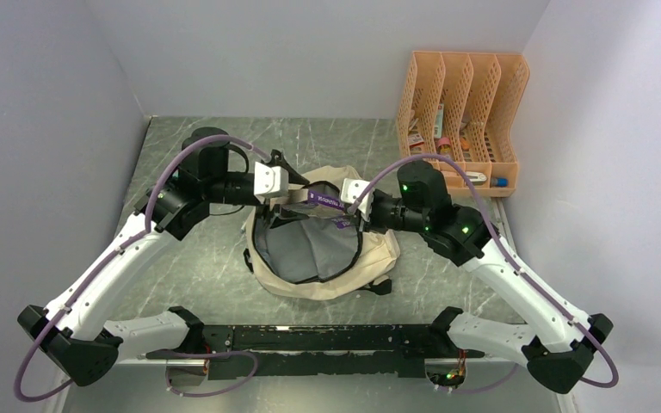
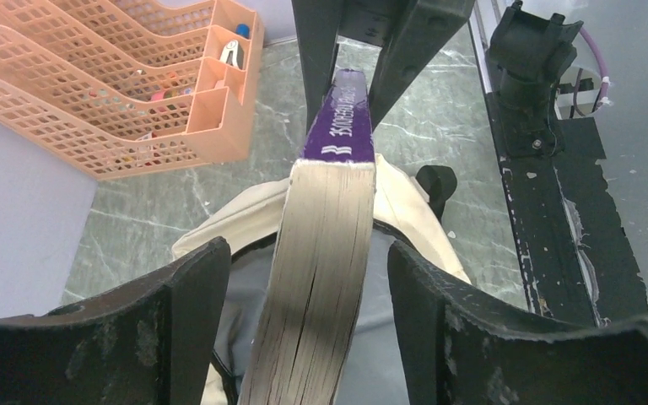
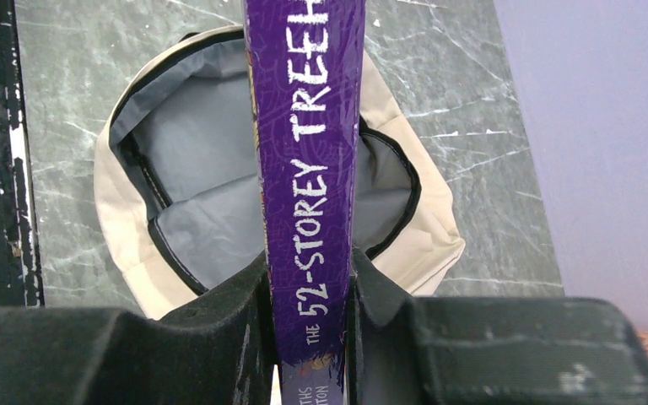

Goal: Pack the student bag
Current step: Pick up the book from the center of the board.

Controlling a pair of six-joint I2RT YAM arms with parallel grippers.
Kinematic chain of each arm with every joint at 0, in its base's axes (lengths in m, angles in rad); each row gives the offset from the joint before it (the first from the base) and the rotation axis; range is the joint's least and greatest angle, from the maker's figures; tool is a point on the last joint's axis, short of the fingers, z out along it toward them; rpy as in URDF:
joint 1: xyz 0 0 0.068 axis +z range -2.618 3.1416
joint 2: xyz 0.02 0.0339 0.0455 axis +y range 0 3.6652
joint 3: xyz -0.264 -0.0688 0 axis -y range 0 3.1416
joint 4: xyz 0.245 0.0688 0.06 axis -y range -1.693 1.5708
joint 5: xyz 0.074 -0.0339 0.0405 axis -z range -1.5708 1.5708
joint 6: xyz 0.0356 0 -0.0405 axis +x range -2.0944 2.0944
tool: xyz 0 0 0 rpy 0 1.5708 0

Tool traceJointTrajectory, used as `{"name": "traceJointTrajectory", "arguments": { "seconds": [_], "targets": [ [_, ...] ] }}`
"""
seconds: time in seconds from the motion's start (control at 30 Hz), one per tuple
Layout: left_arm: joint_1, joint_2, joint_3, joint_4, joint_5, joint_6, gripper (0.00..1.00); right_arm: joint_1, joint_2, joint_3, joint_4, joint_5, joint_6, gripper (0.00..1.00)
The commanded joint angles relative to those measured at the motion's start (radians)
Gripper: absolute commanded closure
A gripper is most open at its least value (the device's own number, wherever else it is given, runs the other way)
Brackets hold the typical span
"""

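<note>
The student bag (image 1: 323, 280) lies open on the table, beige outside with grey lining (image 3: 194, 169). A thick purple book (image 1: 325, 200), spine lettered "The 52-Storey Treehouse" (image 3: 308, 169), hangs above the bag's mouth. My right gripper (image 3: 308, 270) is shut on the book's spine end, with both pads pressed against the covers. My left gripper (image 2: 305, 253) straddles the book's page edge (image 2: 321, 278) from the other side. It is open, with a gap between each finger and the book. From above, the left gripper (image 1: 286, 191) and right gripper (image 1: 355, 200) face each other over the bag's far rim.
An orange perforated file organizer (image 1: 460, 112) with small stationery stands at the back right of the table (image 2: 118, 84). A black rail (image 1: 310, 340) runs along the near edge between the arm bases. Grey walls enclose the marble-patterned table (image 1: 189, 284) on three sides.
</note>
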Motion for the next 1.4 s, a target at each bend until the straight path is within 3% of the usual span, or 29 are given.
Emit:
{"name": "traceJointTrajectory", "arguments": {
  "seconds": [0.0,0.37,0.83,1.1,1.27,1.37],
  "targets": [
    [-0.018,-0.007,-0.009,-0.011,0.006,0.033,0.29,0.007,-0.031,0.067,0.025,-0.037,-0.015,1.0],
    [-0.033,0.005,-0.004,-0.036,0.009,0.054,0.47,0.007,0.002,0.106,-0.009,-0.064,-0.007,1.0],
    [-0.069,0.034,0.005,-0.094,-0.063,0.101,0.5,0.009,0.06,0.175,-0.099,-0.035,-0.037,1.0],
    [-0.073,0.047,0.012,-0.104,-0.064,0.108,0.66,0.009,0.073,0.19,-0.13,-0.021,-0.053,1.0],
    [-0.078,0.056,0.018,-0.11,-0.066,0.117,0.94,0.008,0.066,0.186,-0.12,-0.024,-0.055,1.0],
    [-0.081,0.062,0.018,-0.104,-0.046,0.111,0.95,0.009,0.058,0.176,-0.108,-0.024,-0.046,0.93]
  ]
}}
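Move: The book is already clamped by the right gripper, and its free left end reaches in between the open left fingers. The book's middle lies about 5 cm to the left hand's right, level fore and aft and some 3 cm lower; the right gripper is about 13 cm to the right and 4 cm lower. The bag's opening is around 4 cm right, 2 cm forward and 26 cm below. From the right hand, the book's middle is about 8 cm left and 1 cm up, and the bag's opening roughly 9 cm left, 2 cm forward and 22 cm down. Left fingers shut on the free left end of the book, near its spine, pinching it between the covers by the end; on the way the left hand eases back slightly, then sinks about 3 cm and edges a centimetre right, rolling slightly. The right hand keeps its grip, lifting about 1.5 cm and sinking back some 1 cm as it tilts around 5 degrees. ##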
